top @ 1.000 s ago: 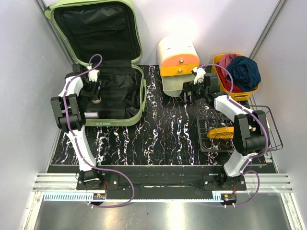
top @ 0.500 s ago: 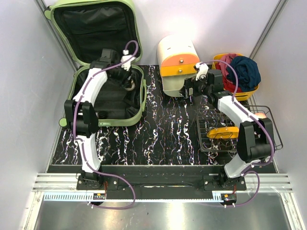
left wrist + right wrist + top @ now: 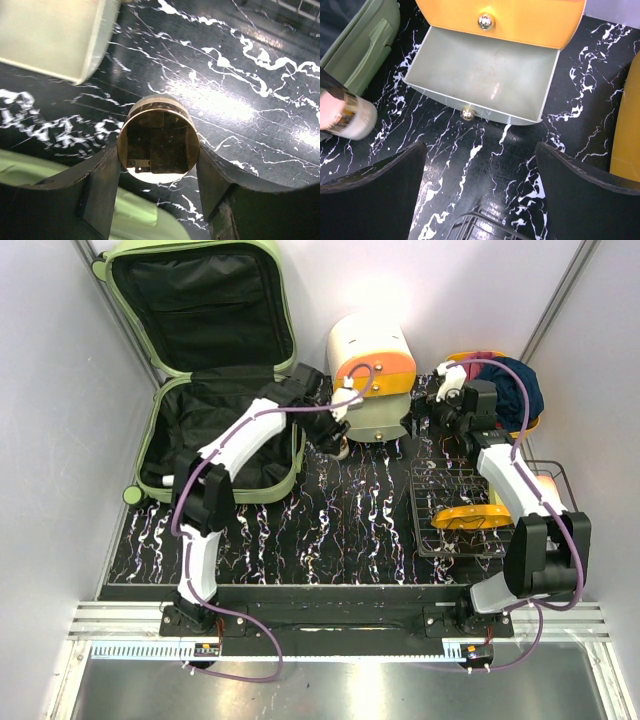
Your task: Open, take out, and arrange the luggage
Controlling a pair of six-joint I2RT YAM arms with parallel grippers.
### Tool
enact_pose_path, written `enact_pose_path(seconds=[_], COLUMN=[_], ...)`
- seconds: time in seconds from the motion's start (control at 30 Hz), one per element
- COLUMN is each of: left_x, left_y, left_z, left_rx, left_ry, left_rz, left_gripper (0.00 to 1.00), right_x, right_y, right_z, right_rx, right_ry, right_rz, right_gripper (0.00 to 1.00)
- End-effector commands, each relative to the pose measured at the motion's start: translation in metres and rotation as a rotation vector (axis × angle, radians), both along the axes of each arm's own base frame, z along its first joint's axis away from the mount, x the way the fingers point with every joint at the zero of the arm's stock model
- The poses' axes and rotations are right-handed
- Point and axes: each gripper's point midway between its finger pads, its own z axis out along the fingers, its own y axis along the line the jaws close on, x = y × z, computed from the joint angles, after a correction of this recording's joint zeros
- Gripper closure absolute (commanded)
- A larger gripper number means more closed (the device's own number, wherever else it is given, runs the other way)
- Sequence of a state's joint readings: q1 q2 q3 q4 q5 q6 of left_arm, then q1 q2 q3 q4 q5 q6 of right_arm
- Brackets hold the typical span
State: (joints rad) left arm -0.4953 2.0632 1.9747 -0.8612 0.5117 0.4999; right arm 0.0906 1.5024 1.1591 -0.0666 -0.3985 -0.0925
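Note:
The luggage (image 3: 290,455) is a pale green suitcase lying open at the back left, its lid (image 3: 200,300) propped against the wall, black lining showing. My left gripper (image 3: 337,437) reaches past its right edge, over the table in front of the drawer box, shut on a round gold-rimmed bottle (image 3: 158,137). The right wrist view shows this bottle (image 3: 351,118) as cream with a gold band. The suitcase's green edge (image 3: 145,220) lies below the left fingers. My right gripper (image 3: 480,150) stands wide open over bare table, facing the pulled-out lower drawer (image 3: 480,82), nothing between its fingers.
The cream-and-orange drawer box (image 3: 372,370) stands at back centre, its lower drawer open and empty. An orange bin (image 3: 452,368) of clothes sits at back right. A wire basket (image 3: 440,505) with a yellow-orange item is at the right, near the right arm.
My left arm has swung right, out of the suitcase, carrying the bottle to the table beside the drawer box. The right gripper has drawn back to the right, still open.

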Motion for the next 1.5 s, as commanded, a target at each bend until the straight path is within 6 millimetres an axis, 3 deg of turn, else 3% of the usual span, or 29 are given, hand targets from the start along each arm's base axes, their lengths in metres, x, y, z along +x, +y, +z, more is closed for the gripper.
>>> enact_pose_path(seconds=[0.0, 0.27, 0.33, 0.37, 0.47, 0.7, 0.77, 0.87, 0.93, 1.03, 1.1, 1.13, 1.17, 1.23, 1.27, 1.47], left_x=[0.002, 0.009, 0.013, 0.014, 0.014, 0.003, 0.000, -0.001, 0.005, 0.015, 0.022, 0.022, 0.027, 0.029, 0.032, 0.025], left_y=[-0.026, -0.039, -0.039, -0.037, -0.038, -0.043, -0.040, -0.019, 0.009, 0.051, 0.079, 0.090, 0.108, 0.125, 0.139, 0.144], left_z=[-0.029, -0.077, -0.082, -0.085, -0.080, -0.029, -0.002, 0.041, 0.070, 0.098, 0.105, 0.116, 0.115, 0.122, 0.124, 0.127], left_rx=[0.009, 0.077, 0.094, 0.102, 0.101, 0.039, 0.008, -0.069, -0.131, -0.163, -0.153, -0.158, -0.150, -0.154, -0.158, -0.191], left_ry=[-0.047, -0.056, -0.064, -0.062, -0.057, -0.059, -0.081, -0.072, -0.082, -0.115, -0.141, -0.166, -0.170, -0.184, -0.175, -0.135], left_rz=[-0.029, 0.027, 0.051, 0.058, 0.061, 0.026, 0.030, 0.076, 0.120, 0.205, 0.259, 0.279, 0.319, 0.360, 0.402, 0.421], left_gripper=[0.87, 0.82, 0.75, 0.63, 0.35, 0.06, 0.05, 0.04, 0.03, 0.01, 0.01, 0.01, 0.01, 0.01, 0.01, 0.01], right_x=[-0.015, -0.038, -0.043, -0.043, -0.045, -0.036, -0.035, -0.035, -0.038, -0.040, -0.036, -0.038, -0.037, -0.035, -0.033, -0.027], right_y=[-0.009, -0.002, 0.002, 0.003, 0.004, 0.014, 0.023, 0.046, 0.068, 0.096, 0.109, 0.124, 0.130, 0.145, 0.149, 0.172], right_z=[0.017, 0.000, -0.005, -0.005, -0.011, -0.023, -0.021, -0.028, -0.037, -0.046, -0.054, -0.054, -0.066, -0.073, -0.088, -0.122], right_rx=[-0.051, -0.064, -0.064, -0.070, -0.076, -0.032, -0.009, -0.032, -0.049, -0.058, -0.062, -0.067, -0.080, -0.128, -0.148, -0.258], right_ry=[-0.032, 0.041, 0.067, 0.064, 0.079, 0.132, 0.129, 0.117, 0.119, 0.133, 0.157, 0.150, 0.174, 0.172, 0.196, 0.211], right_rz=[0.001, 0.085, 0.117, 0.131, 0.154, 0.190, 0.226, 0.287, 0.346, 0.412, 0.428, 0.456, 0.461, 0.466, 0.468, 0.498], right_gripper=[0.00, 0.01, 0.00, 0.01, 0.00, 0.00, 0.00, 0.00, 0.00, 0.00, 0.00, 0.00, 0.00, 0.00, 0.00, 0.00])
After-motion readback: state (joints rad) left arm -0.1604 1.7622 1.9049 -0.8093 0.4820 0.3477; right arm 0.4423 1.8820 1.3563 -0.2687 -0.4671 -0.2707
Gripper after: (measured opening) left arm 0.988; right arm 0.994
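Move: The small copper jar is still in the left hand's grip. The bare marble it is going to lies about 14 cm below, some 3 cm to the right and level fore and aft. From the left hand, the open grey drawer is roughly 12 cm ahead and 12 right, the suitcase's middle 27 left and 6 ahead. From the right hand, the jar is about 20 cm left, 3 back and 7 lower, and that drawer 8 ahead, 10 left and 16 lower. The jar is lowered about 10 cm by the left hand onto the marble in front of the drawer. There the fingers spread and let go, and the empty hand climbs and swings left over the suitcase. Meanwhile the right hand, fingers wide open, first eases back some 4 cm, then sweeps left and down towards the jar, turning counter-clockwise and tipping down. ##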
